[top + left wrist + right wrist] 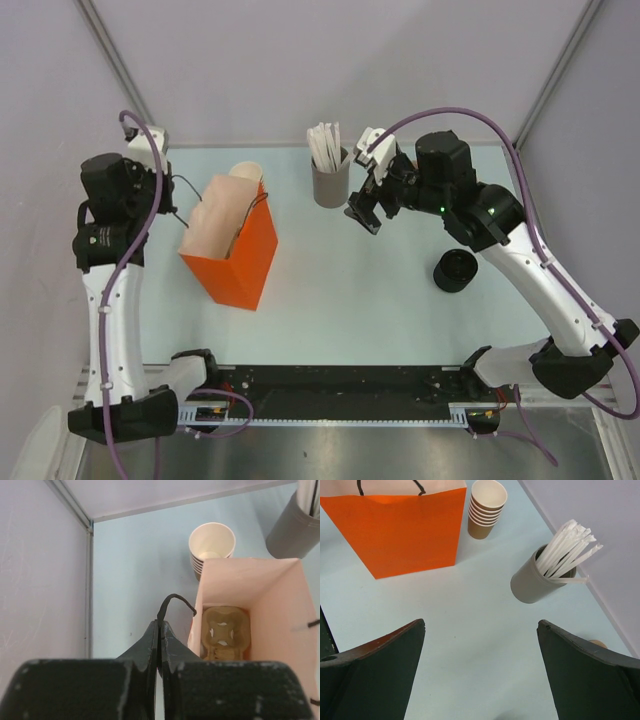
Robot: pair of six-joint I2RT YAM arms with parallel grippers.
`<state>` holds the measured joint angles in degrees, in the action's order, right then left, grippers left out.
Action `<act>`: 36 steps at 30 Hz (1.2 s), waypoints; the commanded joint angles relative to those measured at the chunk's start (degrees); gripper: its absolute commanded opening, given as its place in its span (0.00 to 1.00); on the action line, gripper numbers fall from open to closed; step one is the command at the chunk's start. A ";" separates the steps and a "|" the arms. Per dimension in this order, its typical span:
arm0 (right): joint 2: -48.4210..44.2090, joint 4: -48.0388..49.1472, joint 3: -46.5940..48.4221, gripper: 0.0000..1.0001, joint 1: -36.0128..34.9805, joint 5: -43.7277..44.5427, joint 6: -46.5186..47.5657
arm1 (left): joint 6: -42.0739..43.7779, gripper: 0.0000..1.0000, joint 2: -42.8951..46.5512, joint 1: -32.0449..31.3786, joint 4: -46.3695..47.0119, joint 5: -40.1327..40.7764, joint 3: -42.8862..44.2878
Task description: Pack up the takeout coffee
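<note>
An orange paper bag (235, 255) stands open at the left; its pale inside (270, 605) holds a tan pulp cup carrier (225, 632) at the bottom. My left gripper (159, 623) is shut on the bag's black cord handle (172, 600), beside the bag's left edge (165, 195). My right gripper (481, 623) hangs wide open over bare table, right of the grey cup of white sticks (535, 582), with nothing between its fingers (365, 180). The takeout coffee is most likely the black lidded cup under my right arm. A tan sliver (597, 643) peeks from behind my right finger, too little to identify.
A stack of nested brown cups (245, 172) stands just behind the bag (395, 530). The grey cup of sticks (330, 185) sits at the back middle. A black lidded cup (455, 270) rests under my right arm. Walls close in at the back and both sides.
</note>
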<state>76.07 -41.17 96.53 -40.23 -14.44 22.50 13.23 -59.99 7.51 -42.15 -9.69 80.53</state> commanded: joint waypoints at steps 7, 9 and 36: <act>-1.89 3.46 -1.70 1.00 0.85 -1.03 -0.97 | 2.76 0.04 -2.68 7.60 2.60 -3.13 5.51; -1.89 3.55 -1.96 1.00 1.03 -1.21 -1.14 | 3.03 0.04 -3.03 8.92 2.51 -3.31 6.56; -1.37 4.69 -3.19 1.00 1.38 -1.74 -1.32 | 4.61 0.04 -11.91 29.84 3.21 -15.61 14.30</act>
<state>75.66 -38.65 93.08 -39.09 -15.55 22.04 17.04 -71.99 35.48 -41.04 -21.74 91.94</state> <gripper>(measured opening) 0.994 0.047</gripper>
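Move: The left hand holds the orange bag by one handle; the middle of the bag hangs about 9 cm to its right, 2 cm ahead and 14 cm below. The bare table by the left wall where it is taken lies roughly 5 cm left, 2 cm ahead and 30 cm down. The cup stack stands some 12 cm ahead and 9 cm right, the straw holder 13 cm ahead and 29 cm right. From the right hand the bag is about 27 cm left and 5 cm ahead, well below. With the black handle still pinched in its shut fingertips, the left hand carries the bag steadily leftward about 14 cm, away from the cup stack and towards the left wall. It rises a couple of centimetres on the way, swings some 15 degrees counter-clockwise and keeps its hold. ##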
